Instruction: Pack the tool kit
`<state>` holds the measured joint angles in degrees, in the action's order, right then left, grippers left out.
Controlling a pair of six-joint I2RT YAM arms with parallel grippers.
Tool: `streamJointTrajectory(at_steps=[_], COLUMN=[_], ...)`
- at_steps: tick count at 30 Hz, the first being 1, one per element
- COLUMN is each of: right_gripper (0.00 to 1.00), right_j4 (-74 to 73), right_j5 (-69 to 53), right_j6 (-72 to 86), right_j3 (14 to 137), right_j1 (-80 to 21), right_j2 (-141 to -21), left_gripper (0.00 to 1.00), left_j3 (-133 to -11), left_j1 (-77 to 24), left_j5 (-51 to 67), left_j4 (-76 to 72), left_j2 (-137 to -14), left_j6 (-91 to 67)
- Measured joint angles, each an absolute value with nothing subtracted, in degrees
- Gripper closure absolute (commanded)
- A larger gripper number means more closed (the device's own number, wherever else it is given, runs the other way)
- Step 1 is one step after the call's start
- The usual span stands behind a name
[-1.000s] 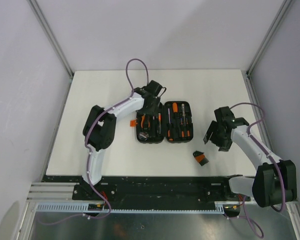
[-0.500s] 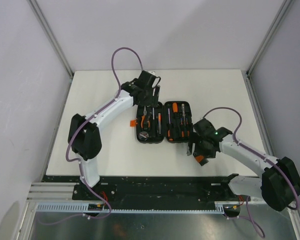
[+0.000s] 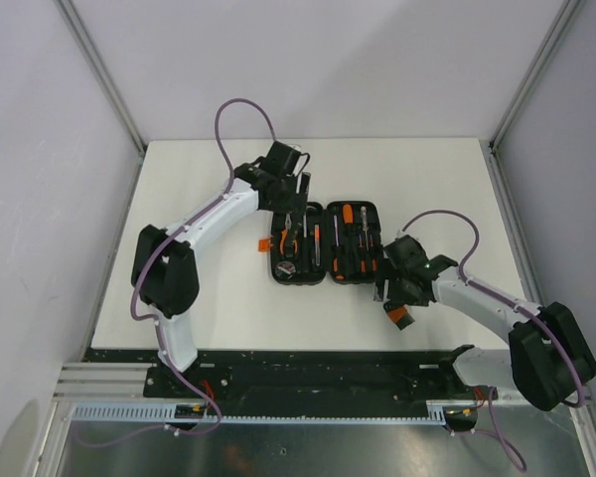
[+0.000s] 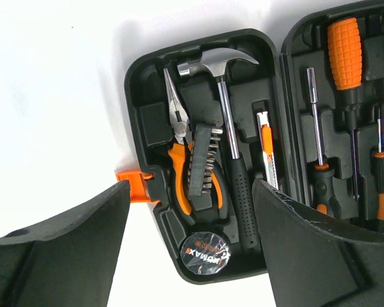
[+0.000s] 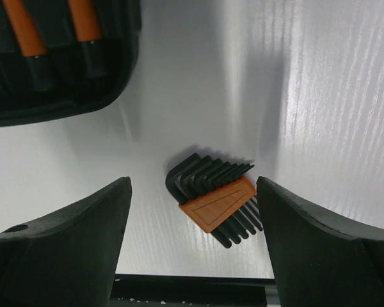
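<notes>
The tool kit's black case (image 3: 325, 243) lies open in the middle of the white table, its orange latch (image 3: 262, 244) sticking out to the left. The left wrist view shows the case's left half (image 4: 147, 121) with a hammer (image 4: 225, 109), pliers (image 4: 176, 128), a bit holder and a tape roll (image 4: 205, 254). Screwdrivers (image 4: 347, 57) fill the other half. My left gripper (image 3: 294, 189) hangs open over the case's far edge, holding nothing. A set of black hex keys in an orange holder (image 5: 216, 198) lies on the table near the front edge. My right gripper (image 5: 192, 185) stands open above it, one finger on each side.
The table's front edge and a black rail (image 3: 308, 363) run just in front of the hex keys (image 3: 400, 316), and the rail shows as a dark strip (image 5: 192, 288) in the right wrist view. Grey walls and metal posts close in the table.
The left arm rose higher over the case's far edge, jaws wider. The right arm swung left and down over the hex keys.
</notes>
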<state>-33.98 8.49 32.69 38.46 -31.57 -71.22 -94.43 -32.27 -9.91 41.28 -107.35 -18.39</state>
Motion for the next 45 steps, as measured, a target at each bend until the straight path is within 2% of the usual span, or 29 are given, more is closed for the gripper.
streamJointTrajectory(at_steps=[10, 18, 24, 38, 45], right_gripper=[0.17, 0.17, 0.17, 0.15, 0.15], right_j4=[-27.88, -23.16, -24.82, -40.16, -40.73], right_j5=[5.43, 4.25, 4.34, 19.29, 19.68], right_j6=[32.49, 35.99, 41.06, 52.16, 51.37], right_j3=[34.48, 29.19, 27.81, 33.47, 34.04], right_j1=[-26.20, -29.69, -34.41, -45.95, -50.09], right_j2=[-71.85, -65.30, -62.24, -67.66, -67.53], left_gripper=[0.18, 0.19, 0.19, 0.19, 0.19], left_j3=[-93.51, -92.95, -92.14, -89.54, -88.82], left_j1=[-31.14, -30.96, -30.89, -30.87, -30.79], left_j5=[-8.62, -8.16, -7.11, -6.63, -6.31], left_j4=[41.25, 41.25, 41.25, 41.23, 41.23], left_j2=[-106.37, -105.73, -105.41, -103.59, -102.78], left_j6=[-18.39, -18.39, -18.41, -18.41, -18.41])
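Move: My right hand is open just above the hex key set, whose middle lies about 2 cm back, 1 cm to the right and 3 cm below. The kit's right half is some 15 cm ahead and 7 cm to the left of that hand, its left half level with this but 13 cm farther left. From my left hand, open over the kit, the hex key set lies about 21 cm back, 21 cm to the right and 15 cm below. I dip my right hand 1–2 cm and ease it slightly forward over the hex key set, then sweep it back about 6 cm from where it began, towards the near table edge, staying low and weaving sideways. Its wrist rolls left side up about 10 degrees, then over the other way; its fingers stay wide open astride the set. My empty left hand drifts back 2 cm above the kit. ##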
